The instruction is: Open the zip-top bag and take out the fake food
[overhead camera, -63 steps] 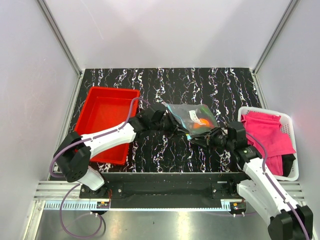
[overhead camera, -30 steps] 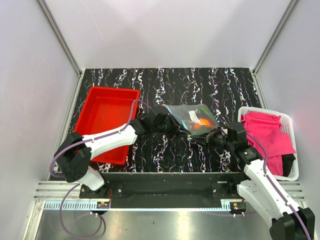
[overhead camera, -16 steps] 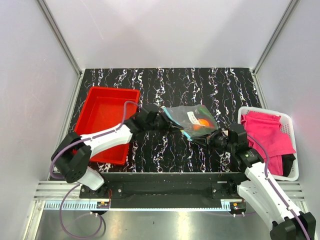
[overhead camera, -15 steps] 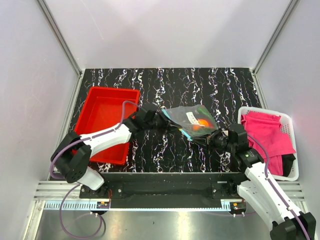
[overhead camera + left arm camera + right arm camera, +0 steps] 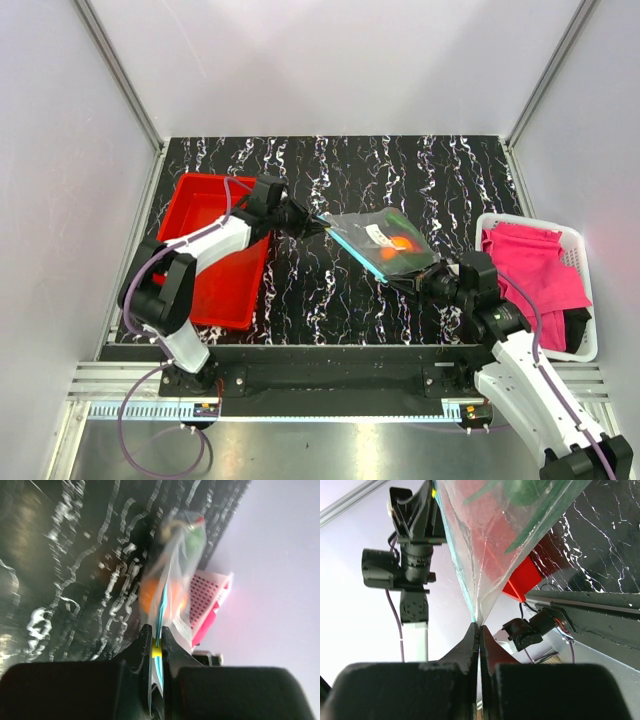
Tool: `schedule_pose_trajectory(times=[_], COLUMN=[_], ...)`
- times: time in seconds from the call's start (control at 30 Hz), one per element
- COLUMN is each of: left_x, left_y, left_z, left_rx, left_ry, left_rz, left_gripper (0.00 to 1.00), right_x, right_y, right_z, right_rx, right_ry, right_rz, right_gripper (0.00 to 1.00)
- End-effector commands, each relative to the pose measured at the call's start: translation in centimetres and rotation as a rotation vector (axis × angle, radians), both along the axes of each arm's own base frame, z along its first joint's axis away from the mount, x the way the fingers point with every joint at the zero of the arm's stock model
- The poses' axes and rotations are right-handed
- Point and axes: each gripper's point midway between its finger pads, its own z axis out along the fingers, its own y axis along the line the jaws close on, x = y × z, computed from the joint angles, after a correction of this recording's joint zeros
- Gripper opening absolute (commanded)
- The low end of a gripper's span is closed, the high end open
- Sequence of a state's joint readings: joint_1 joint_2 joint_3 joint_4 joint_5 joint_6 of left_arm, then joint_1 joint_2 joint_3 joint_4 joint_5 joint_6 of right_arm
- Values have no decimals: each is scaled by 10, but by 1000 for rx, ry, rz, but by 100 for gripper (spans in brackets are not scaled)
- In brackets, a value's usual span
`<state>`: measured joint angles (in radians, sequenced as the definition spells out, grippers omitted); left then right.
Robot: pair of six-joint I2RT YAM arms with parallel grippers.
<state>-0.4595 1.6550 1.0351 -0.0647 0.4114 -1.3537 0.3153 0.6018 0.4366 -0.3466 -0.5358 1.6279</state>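
Observation:
The clear zip-top bag (image 5: 385, 243) hangs stretched above the table between both grippers, its teal zip strip (image 5: 352, 251) running along the near edge. Inside it I see fake food: an orange fruit (image 5: 404, 243) and green pieces (image 5: 393, 221). My left gripper (image 5: 310, 224) is shut on the strip's left end, by the red tray; its wrist view shows a small yellow piece (image 5: 156, 651) and the teal strip (image 5: 162, 611) pinched between the fingers. My right gripper (image 5: 412, 283) is shut on the bag's near right corner (image 5: 479, 616). Green food (image 5: 530, 492) shows through the bag (image 5: 490, 540).
A red tray (image 5: 200, 181) lies at the left, under my left arm. A white basket (image 5: 500, 221) with a pink cloth (image 5: 535, 265) stands at the right edge. Grey walls close in the black marbled table (image 5: 400, 165).
My left gripper has travelled left and away along the zip strip, from mid-table to the tray's corner. The bag now hangs stretched longer; the right gripper has barely moved.

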Motion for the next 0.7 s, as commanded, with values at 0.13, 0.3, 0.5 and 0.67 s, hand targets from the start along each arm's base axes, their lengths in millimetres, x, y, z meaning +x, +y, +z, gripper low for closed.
schedule_pose_trajectory(times=[0.13, 0.3, 0.5, 0.67], left_x=[66, 75, 56, 25], left_y=[23, 21, 24, 15], left_z=[9, 28, 59, 81], left_rx=[79, 87, 146, 156], left_ry=[-116, -191, -304, -382], left_rz=[32, 14, -85, -141], left_gripper=[0, 0, 0, 0], right_x=[-9, -7, 3, 13], right_y=[1, 2, 7, 5], right_z=[1, 1, 20, 30], right_rx=[8, -14, -90, -247], right_ry=[15, -2, -99, -145], right_rz=[23, 43, 122, 206], right_gripper=[0, 0, 20, 54])
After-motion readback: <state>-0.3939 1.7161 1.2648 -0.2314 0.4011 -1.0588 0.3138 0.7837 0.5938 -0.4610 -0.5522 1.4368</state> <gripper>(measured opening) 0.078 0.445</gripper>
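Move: The zip's yellow slider is already pinched in the left fingertips; the zip's far end lies only about 2 cm ahead and 1 cm left of that hand. The orange in the bag is about 17 cm to its right, 3 cm back and 8 cm lower, the green food also some 16 cm right but 3 cm ahead, 8 cm lower. The bag's near corner is in the right fingertips, about 1 cm left of the hand point; the orange lies roughly 14 cm ahead of the right hand, 3 cm right and 12 cm lower. The slider, still pinched by the left hand, is drawn forward about 5 cm to the zip's far end, then the hand lifts some 3 cm, edging left and tipping its fingers up. The right hand holds the near corner almost still, dips 1 cm, then opens its fingers to nearly half and lets the corner go, rising back as its wrist starts to roll. ##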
